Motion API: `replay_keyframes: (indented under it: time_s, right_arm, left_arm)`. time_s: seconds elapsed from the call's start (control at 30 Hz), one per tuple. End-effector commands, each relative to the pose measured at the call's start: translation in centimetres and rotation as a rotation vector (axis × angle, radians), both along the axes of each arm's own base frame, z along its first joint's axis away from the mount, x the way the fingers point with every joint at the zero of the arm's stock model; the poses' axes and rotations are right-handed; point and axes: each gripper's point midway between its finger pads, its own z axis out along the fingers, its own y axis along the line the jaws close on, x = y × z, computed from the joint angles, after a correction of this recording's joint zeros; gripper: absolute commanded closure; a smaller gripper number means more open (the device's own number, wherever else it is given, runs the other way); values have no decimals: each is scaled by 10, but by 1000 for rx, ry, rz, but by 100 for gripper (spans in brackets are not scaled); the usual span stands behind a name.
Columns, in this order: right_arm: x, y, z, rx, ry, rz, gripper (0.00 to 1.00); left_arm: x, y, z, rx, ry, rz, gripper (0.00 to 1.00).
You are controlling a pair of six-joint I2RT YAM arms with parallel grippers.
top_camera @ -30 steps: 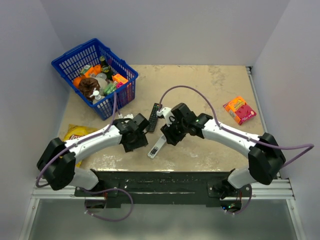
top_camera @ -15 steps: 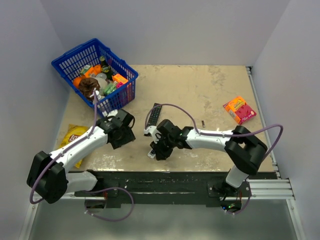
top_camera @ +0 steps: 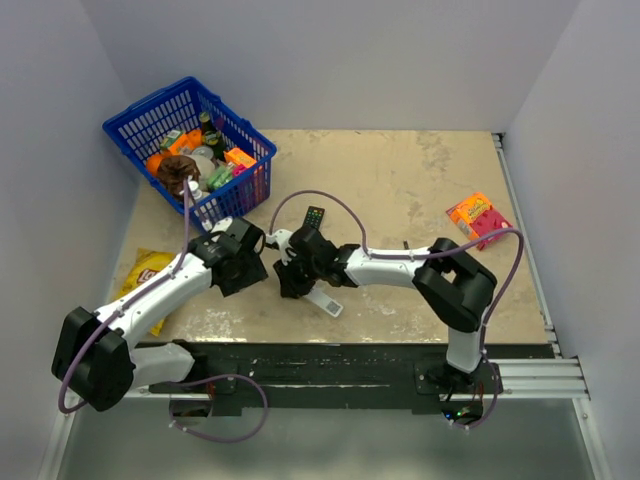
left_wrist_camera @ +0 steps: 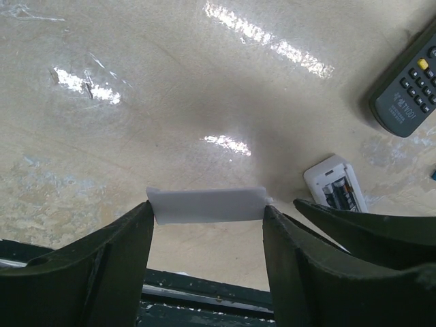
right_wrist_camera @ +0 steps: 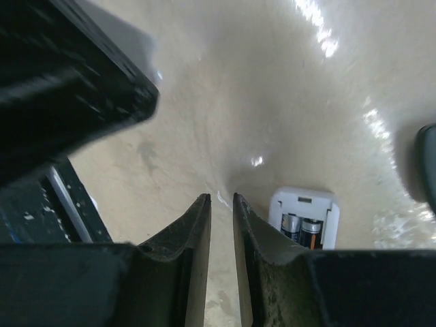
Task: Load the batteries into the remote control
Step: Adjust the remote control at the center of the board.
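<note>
The white remote control lies face down near the table's front edge. Its battery bay is open, with two batteries seated in it; it also shows in the left wrist view. My left gripper is shut on a thin white rectangular cover, held by its ends above the table left of the remote. My right gripper hovers just left of the remote. Its fingers stand a narrow slit apart with nothing between them. The two grippers are close together.
A black remote lies just behind the grippers and shows in the left wrist view. A blue basket full of items stands at the back left. A yellow bag lies left, an orange-pink packet right.
My right arm has stretched further left, bringing its gripper beside the left gripper. The white remote has turned and now lies to the right of it. The left gripper has moved a little left.
</note>
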Motion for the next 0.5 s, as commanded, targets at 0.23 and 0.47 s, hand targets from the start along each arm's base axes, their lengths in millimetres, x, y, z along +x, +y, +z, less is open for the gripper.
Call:
replay_keyframes:
  time_s: [0.23, 0.47]
  right_arm:
    - [18, -47, 93, 57, -202, -105, 61]
    - [2, -98, 49, -180, -213, -33, 37]
  left_arm:
    - [32, -17, 17, -4, -63, -110, 58]
    - [44, -28, 15, -9, -74, -185, 58]
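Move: The white remote control's middle lies about 7 cm to the right of the right hand, level with it fore and aft and some 3 cm below; its open battery end is the end nearer the hand. From the right hand, the black remote is roughly 18 cm ahead and 6 cm right, and the blue batteries 9 cm ahead and 16 cm right. From the left hand, the white remote is about 17 cm right, roughly level fore and aft, and 7 cm lower. The right hand lifts away from beside the white remote's battery end, first almost straight up and then swinging right over the remote, about 10 cm up and 6 cm right in all, while its nearly shut fingers spread well open and their tips tilt a little forward. The left hand, its gap unchanged, starts late and eases some 2 cm forward and a bit right, turning slightly clockwise above the table. ##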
